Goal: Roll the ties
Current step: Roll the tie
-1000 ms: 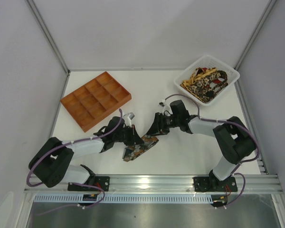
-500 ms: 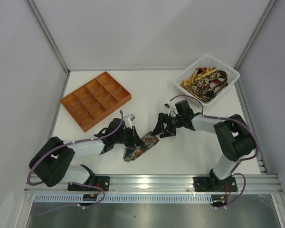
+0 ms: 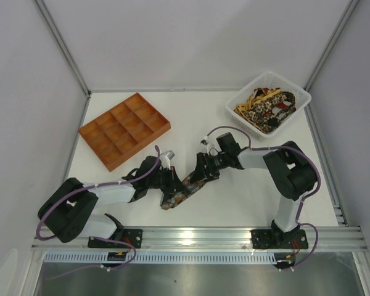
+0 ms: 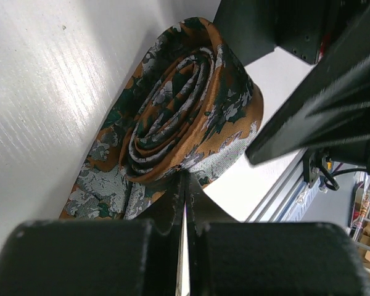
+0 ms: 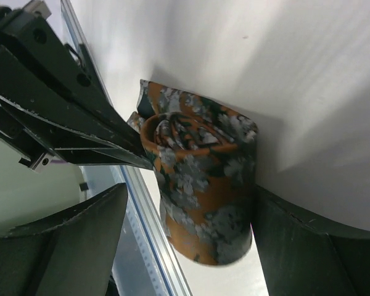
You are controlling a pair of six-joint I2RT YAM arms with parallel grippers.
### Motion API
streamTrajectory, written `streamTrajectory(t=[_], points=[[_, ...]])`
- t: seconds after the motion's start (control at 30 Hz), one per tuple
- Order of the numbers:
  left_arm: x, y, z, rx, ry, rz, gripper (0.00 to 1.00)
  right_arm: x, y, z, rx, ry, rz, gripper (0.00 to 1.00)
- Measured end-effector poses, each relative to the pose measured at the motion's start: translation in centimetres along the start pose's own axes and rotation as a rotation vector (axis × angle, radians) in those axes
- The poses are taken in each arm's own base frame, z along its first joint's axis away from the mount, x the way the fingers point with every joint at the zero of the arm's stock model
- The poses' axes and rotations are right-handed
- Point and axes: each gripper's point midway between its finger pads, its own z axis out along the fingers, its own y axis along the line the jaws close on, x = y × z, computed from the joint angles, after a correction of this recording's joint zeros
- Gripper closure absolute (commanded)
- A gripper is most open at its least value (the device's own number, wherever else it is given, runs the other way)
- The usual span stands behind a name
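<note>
A tie (image 3: 184, 191) in orange, dark green and grey lies wound into a spiral roll (image 4: 185, 117) on the white table near the front rail. My left gripper (image 3: 172, 182) is shut, its tips (image 4: 185, 179) pinching the roll's lower edge at its end face. My right gripper (image 3: 200, 174) stands open and straddles the roll (image 5: 203, 185). One of its fingers (image 5: 308, 246) sits close against the roll's side and the other (image 5: 55, 246) stands well apart. More ties (image 3: 265, 106) lie heaped in the white basket (image 3: 300, 94).
An orange compartment tray (image 3: 124, 130) sits at the back left. The white basket stands at the back right corner. A metal rail (image 3: 197, 236) runs along the near edge, just in front of the roll. Grey walls close in the table.
My right gripper has opened wide, drawn back a little to the right, then come down again around the roll. The left gripper has stayed shut at the roll.
</note>
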Motion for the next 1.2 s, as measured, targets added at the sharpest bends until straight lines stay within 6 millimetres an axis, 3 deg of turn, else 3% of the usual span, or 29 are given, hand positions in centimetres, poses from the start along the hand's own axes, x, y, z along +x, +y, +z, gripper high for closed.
streamTrajectory(t=[0.17,0.33,0.4,0.5,0.7,1.0,1.2], points=[[0.4,0.4,0.1,-0.003,0.005,-0.002,0.98,0.7,0.9,1.3,-0.017,0.040,-0.037,0.19],[0.6,0.5,0.1,-0.002,0.008,-0.007,0.98,0.7,0.8,1.7,-0.016,0.046,-0.037,0.30],[0.7,0.6,0.2,-0.003,0.011,-0.010,0.98,0.7,0.6,1.9,0.000,0.043,-0.031,0.37],[0.8,0.6,0.2,-0.003,0.019,-0.012,0.98,0.5,0.2,2.3,0.043,0.033,-0.025,0.60],[1.3,1.1,0.5,-0.017,0.036,-0.022,0.98,0.2,0.2,3.1,0.167,0.039,-0.004,0.81],[1.4,1.2,0.3,-0.027,0.043,-0.024,0.98,-0.4,1.3,3.1,0.537,0.048,-0.091,0.85],[0.0,0.1,-1.1,-0.018,-0.019,0.002,0.96,0.0,0.7,1.8,0.769,0.038,-0.156,0.85]])
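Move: The rolled part of the tie lies about 4 cm left of the right hand, 1 cm back and 1 cm lower, between that hand's open fingers. From the left hand's shut tips it is some 4 cm right, 2 cm ahead and 1 cm lower. The tie's loose tail is about 3 cm left of the left hand, 4 cm back and 3 cm lower; the brown tray is roughly 22 cm left of it and 23 cm ahead. The tie roll, already straddled by the right hand, is pinched as that hand goes about 3 cm left and slightly back, sinks a little and half closes on it; keeping hold, the hand then eases up and back right while tipping some 40 degrees, fingers steeper down. The left hand, still shut at the roll's edge, sinks nearly 2 cm, then rises quickly past its starting height. ##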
